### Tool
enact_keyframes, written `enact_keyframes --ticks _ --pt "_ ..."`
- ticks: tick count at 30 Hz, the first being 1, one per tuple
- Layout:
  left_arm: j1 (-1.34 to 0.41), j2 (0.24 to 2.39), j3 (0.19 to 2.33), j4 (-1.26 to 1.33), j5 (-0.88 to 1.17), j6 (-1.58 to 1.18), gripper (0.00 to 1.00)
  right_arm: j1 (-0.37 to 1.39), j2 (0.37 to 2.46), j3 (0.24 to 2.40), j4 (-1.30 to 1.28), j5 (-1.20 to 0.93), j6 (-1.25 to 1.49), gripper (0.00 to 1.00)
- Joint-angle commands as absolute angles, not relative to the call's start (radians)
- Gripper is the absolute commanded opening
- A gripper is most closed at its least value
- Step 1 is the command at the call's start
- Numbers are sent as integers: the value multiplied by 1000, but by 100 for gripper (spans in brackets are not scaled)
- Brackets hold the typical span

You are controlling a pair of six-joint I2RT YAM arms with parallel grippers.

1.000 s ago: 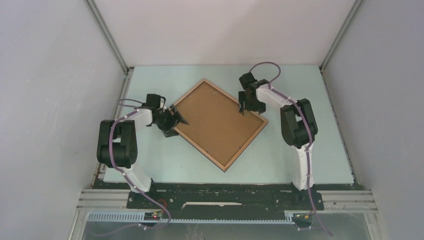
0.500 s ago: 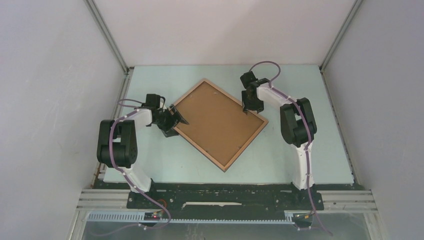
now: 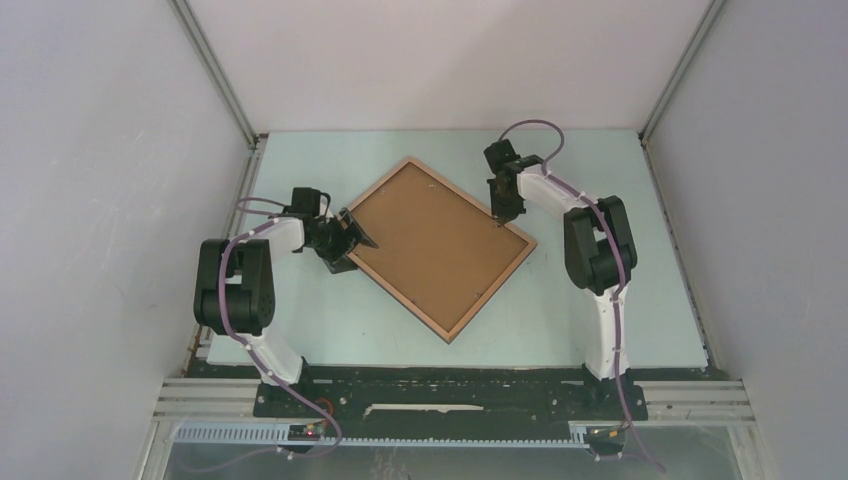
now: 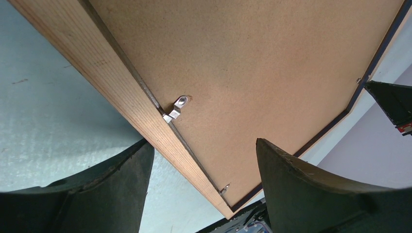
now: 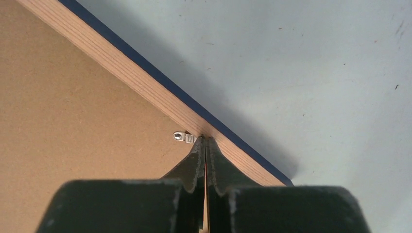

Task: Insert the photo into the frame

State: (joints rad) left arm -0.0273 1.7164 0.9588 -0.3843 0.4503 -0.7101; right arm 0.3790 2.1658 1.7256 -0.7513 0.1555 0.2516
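Observation:
The frame lies face down and turned diagonally on the table, wood side up. The photo sits inside it with its brown fibreboard back showing. My left gripper is open at the frame's left edge; its fingers straddle the wooden rim near a small metal clip without gripping it. My right gripper is shut with nothing held. Its closed tips point down onto the frame's inner edge, right beside another metal clip lying on the photo back.
The pale blue table is walled in by white panels on three sides. Both arm bases stand on the black rail at the near edge. The right gripper's tip shows across the frame in the left wrist view.
My right gripper has gone from open to shut and shifted slightly along the frame's right edge to the clip. The left arm, frame and photo have not moved.

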Motion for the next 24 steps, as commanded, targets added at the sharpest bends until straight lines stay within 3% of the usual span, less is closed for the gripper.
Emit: enact_keyframes --ticks 1,2,7,9,16,24 --pt "-26 1730 956 -331 461 -707 83 365 2126 1661 -714 90 277 0" --pt "-26 1728 955 -331 458 -704 84 360 2111 1643 -699 83 280 3" --pt "-26 1715 958 -334 444 -693 84 357 2036 1579 -646 95 258 41" --pt "-26 1716 958 -334 445 -693 84 357 2030 1575 -646 92 239 48" --pt "-26 1721 959 -335 448 -691 84 365 2092 1619 -695 162 179 61" --pt "-28 1738 959 -336 442 -690 85 347 2138 1659 -693 160 147 65"
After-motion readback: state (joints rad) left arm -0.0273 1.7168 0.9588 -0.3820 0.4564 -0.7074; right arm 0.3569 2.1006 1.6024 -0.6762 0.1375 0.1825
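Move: The metal clip at the frame's far-right rail is right by the right hand's shut fingertips, about 1 cm to its left, level fore and aft, and about 1 cm below. From that hand, the frame's right corner is some 6 cm right and 4 cm back, and the next clip on this rail about 14 cm left and 7 cm ahead. From the left hand, open across the near-left rail, the first clip lies roughly 27 cm right and 7 cm ahead. From shut beside the clip, the right hand's fingers spread to about two thirds open while the hand draws back a little over 1 cm, low over the rail and the brown backing. Still opening slightly, it then shifts about 1.5 cm to the right towards the frame's right corner and sinks about half a centimetre at the last, its left finger ending close beside the clip and its right finger over on the rail side; whether either finger touches can't be told. ##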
